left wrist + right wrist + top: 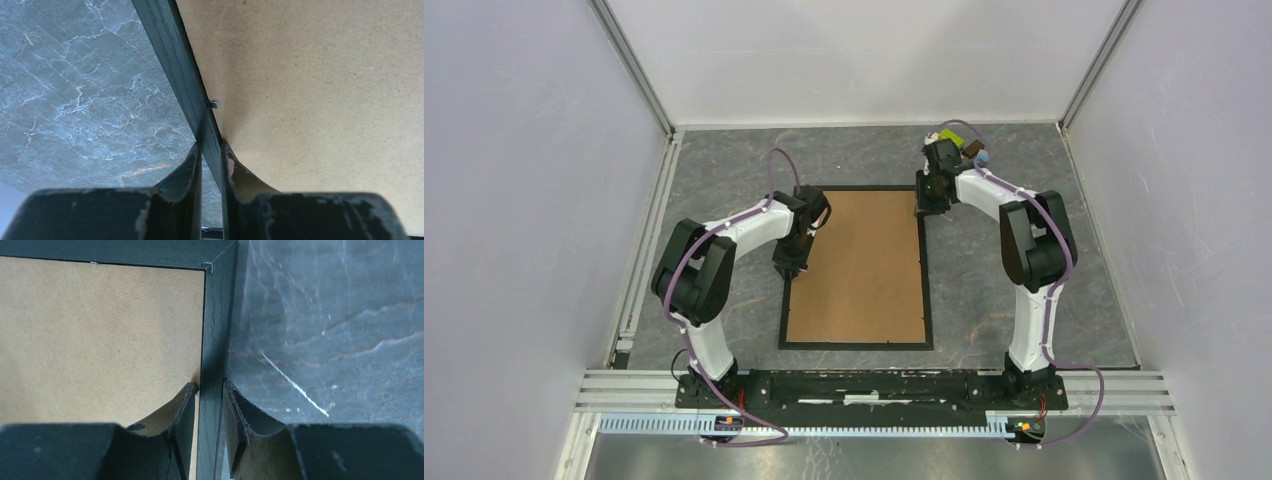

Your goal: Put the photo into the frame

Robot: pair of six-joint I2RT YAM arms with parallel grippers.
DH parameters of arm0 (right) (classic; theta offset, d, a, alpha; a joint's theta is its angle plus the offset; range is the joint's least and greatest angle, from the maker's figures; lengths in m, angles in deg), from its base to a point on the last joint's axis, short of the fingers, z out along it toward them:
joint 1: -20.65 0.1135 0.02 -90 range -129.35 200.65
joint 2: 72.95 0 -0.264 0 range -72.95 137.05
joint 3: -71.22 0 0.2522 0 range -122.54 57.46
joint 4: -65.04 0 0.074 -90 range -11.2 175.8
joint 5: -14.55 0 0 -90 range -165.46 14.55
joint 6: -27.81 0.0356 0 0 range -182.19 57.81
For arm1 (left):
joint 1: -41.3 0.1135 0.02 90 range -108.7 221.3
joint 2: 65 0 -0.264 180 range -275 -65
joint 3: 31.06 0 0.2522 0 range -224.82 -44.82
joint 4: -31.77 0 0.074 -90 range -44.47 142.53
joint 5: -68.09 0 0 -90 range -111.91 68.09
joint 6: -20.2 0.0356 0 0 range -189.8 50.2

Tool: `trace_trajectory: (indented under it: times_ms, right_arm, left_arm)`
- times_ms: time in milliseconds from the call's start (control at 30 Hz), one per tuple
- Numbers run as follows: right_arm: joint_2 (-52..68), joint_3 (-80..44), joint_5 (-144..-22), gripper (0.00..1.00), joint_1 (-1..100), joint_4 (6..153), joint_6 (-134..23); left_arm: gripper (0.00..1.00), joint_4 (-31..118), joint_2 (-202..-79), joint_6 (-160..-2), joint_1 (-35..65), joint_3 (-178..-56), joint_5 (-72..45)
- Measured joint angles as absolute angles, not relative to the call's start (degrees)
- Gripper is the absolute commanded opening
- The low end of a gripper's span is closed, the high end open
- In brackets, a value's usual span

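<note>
The black frame (854, 345) lies flat in the middle of the table with the plain brown backing board (859, 265) filling it. The photo is hidden. My left gripper (789, 268) is down on the frame's left rail, about midway along. In the left wrist view it (211, 150) is shut on that rail (175, 65), one finger on the table side, one over the board (310, 90). My right gripper (921, 208) is on the right rail near the far right corner. In the right wrist view it (211, 387) is opening around the rail (216, 315) beside the board (100, 330).
The grey marble table (1024, 200) is walled in by white panels on the left, right and back. A small metal tab (213, 104) sticks out from the rail's inner edge over the board. The arm bases stand on a metal rail (874, 385) at the near edge.
</note>
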State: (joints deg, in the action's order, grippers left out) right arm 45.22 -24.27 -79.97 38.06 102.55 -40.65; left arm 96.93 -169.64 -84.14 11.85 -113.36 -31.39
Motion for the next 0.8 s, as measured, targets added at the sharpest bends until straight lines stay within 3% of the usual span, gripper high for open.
trace_trajectory:
  times_ms: [100,233,300,600,800]
  right_arm:
    - [48.68,-29.96,-74.81,0.35,40.68,106.02,-41.37]
    - [47.54,-28.41,-73.65,0.57,42.49,100.25,-43.71]
    - [44.52,-23.25,-78.00,0.60,41.90,96.80,-44.06]
    - [31.37,-4.69,-92.03,0.58,40.11,94.20,-44.14]
    - [18.56,13.06,-90.96,0.57,42.23,84.01,-38.22]
  left_arm:
    - [0.02,97.01,-169.64,-83.97,11.85,-113.38,-31.30]
    - [0.02,97.36,-169.64,-83.97,11.85,-113.38,-31.34]
    - [0.02,97.43,-169.73,-83.97,11.87,-113.42,-31.36]
    - [0.03,101.58,-173.49,-85.00,16.94,-117.73,-24.15]
    - [0.12,104.73,-177.68,-86.37,22.10,-122.45,-16.79]
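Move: The right hand's fingers straddle the frame's right bar. The next stretch, with a small tab on its inner edge, lies about 12 cm straight back and 1 cm lower; the far right corner is some 6 cm straight ahead, and the toy car about 17 cm ahead and 6 cm to the right. The left hand already pinches the left bar between its pads; from it the right bar's tab lies about 31 cm right and 3 cm ahead. Forward and left first, some 3 cm in all, the right hand then opens its fingers well wider and turns back, running about 15 cm towards its base along the right bar from near the far corner to the tab, a centimetre or so higher. The left hand keeps its pinch on the left bar, inching forward as its wrist turns counter-clockwise and leans forward and outward. ##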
